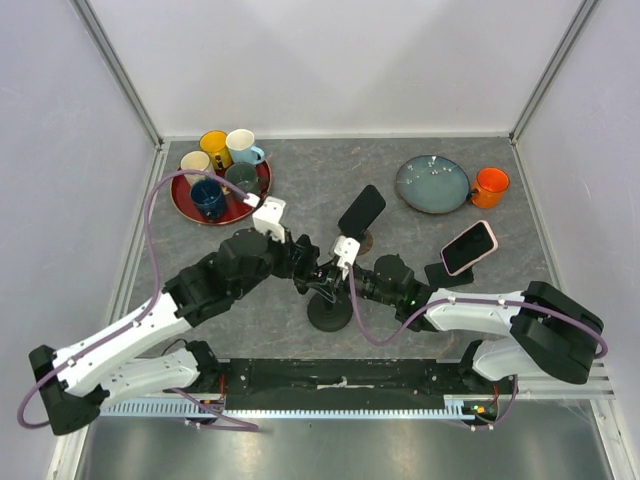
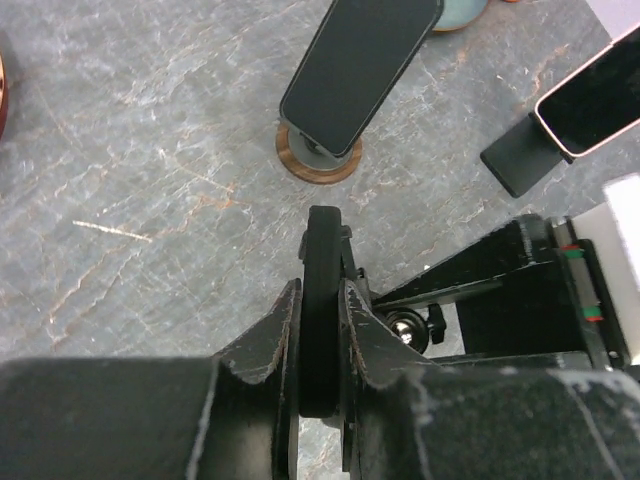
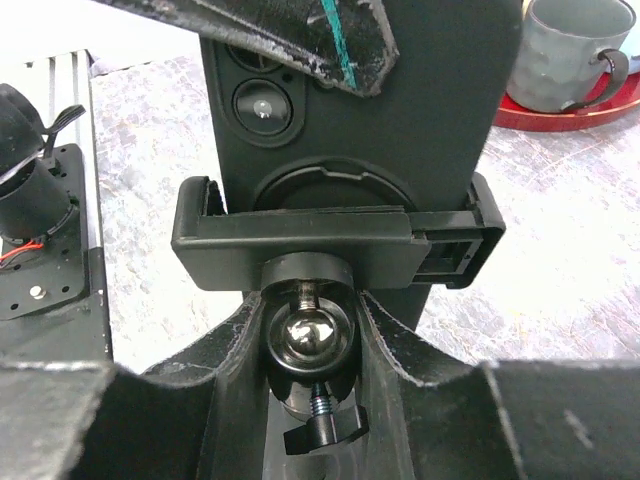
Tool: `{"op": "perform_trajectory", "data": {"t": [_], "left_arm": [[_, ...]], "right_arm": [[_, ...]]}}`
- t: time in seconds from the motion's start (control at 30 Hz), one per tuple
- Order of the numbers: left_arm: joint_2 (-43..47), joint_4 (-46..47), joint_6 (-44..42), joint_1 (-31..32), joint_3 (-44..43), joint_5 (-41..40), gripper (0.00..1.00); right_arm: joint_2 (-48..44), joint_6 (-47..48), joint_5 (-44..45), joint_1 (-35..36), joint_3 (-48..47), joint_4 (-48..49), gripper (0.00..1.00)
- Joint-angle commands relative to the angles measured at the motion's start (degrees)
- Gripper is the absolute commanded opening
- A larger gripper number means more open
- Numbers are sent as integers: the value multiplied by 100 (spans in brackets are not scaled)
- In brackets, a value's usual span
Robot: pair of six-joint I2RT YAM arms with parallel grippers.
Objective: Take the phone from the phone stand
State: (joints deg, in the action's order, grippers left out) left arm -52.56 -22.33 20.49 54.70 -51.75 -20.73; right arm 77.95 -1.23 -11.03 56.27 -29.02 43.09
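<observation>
A black phone [image 3: 400,110] stands upright in the clamp [image 3: 330,245] of a black phone stand whose round base [image 1: 329,316] sits at the table's middle front. In the left wrist view the phone [image 2: 322,290] shows edge-on, and my left gripper [image 2: 322,300] is shut on it, one finger on each face. My right gripper [image 3: 308,320] is shut on the stand's ball joint [image 3: 310,338] just under the clamp. Seen from the top camera, the left gripper [image 1: 296,247] and the right gripper [image 1: 346,282] meet above the base.
Another black phone [image 1: 361,210] leans on a wooden round stand behind, and a pink-edged phone [image 1: 468,247] rests on a black stand to the right. A red tray [image 1: 190,215] with several mugs is back left. A blue plate [image 1: 432,184] and orange mug [image 1: 490,187] are back right.
</observation>
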Motion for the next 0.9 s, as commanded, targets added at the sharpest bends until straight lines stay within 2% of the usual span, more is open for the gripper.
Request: {"op": "perform_trajectory", "data": {"t": [0.0, 0.2, 0.57, 0.87], "left_arm": [[632, 264, 402, -881, -55, -898, 2], [808, 185, 491, -1110, -2, -959, 2], [747, 220, 193, -1119, 15, -950, 2], [352, -456, -124, -1128, -292, -1459, 2]], "right_arm": [[18, 18, 118, -178, 361, -1057, 0], [97, 44, 31, -204, 344, -1066, 0], [62, 27, 127, -204, 326, -1075, 0], [-104, 9, 224, -204, 353, -1075, 0]]}}
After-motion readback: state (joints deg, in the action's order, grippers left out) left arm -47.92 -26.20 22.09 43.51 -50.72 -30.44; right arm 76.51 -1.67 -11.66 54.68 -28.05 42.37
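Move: The phone is pinched upright in the left fingers and still caught in the phone stand's clamp, which sits about 4 cm right, 1 cm back and 5 cm below that hand. Off the left hand, the grey mug lies roughly 24 cm ahead and 15 cm left, and the other black phone about 13 cm ahead and 11 cm right. From the right hand, which grips the stand's neck, the caught phone is about 3 cm left, 1 cm ahead and 6 cm up. The phone is drawn out of the clamp by the left hand, which keeps its pinch and goes quickly some 9 cm left and 4 cm forward, away from the stand, turning about 20 degrees counter-clockwise; it rises a couple of centimetres, then pauses and sinks back. The right hand keeps its grip on the stand's neck, easing barely a centimetre to the right. ##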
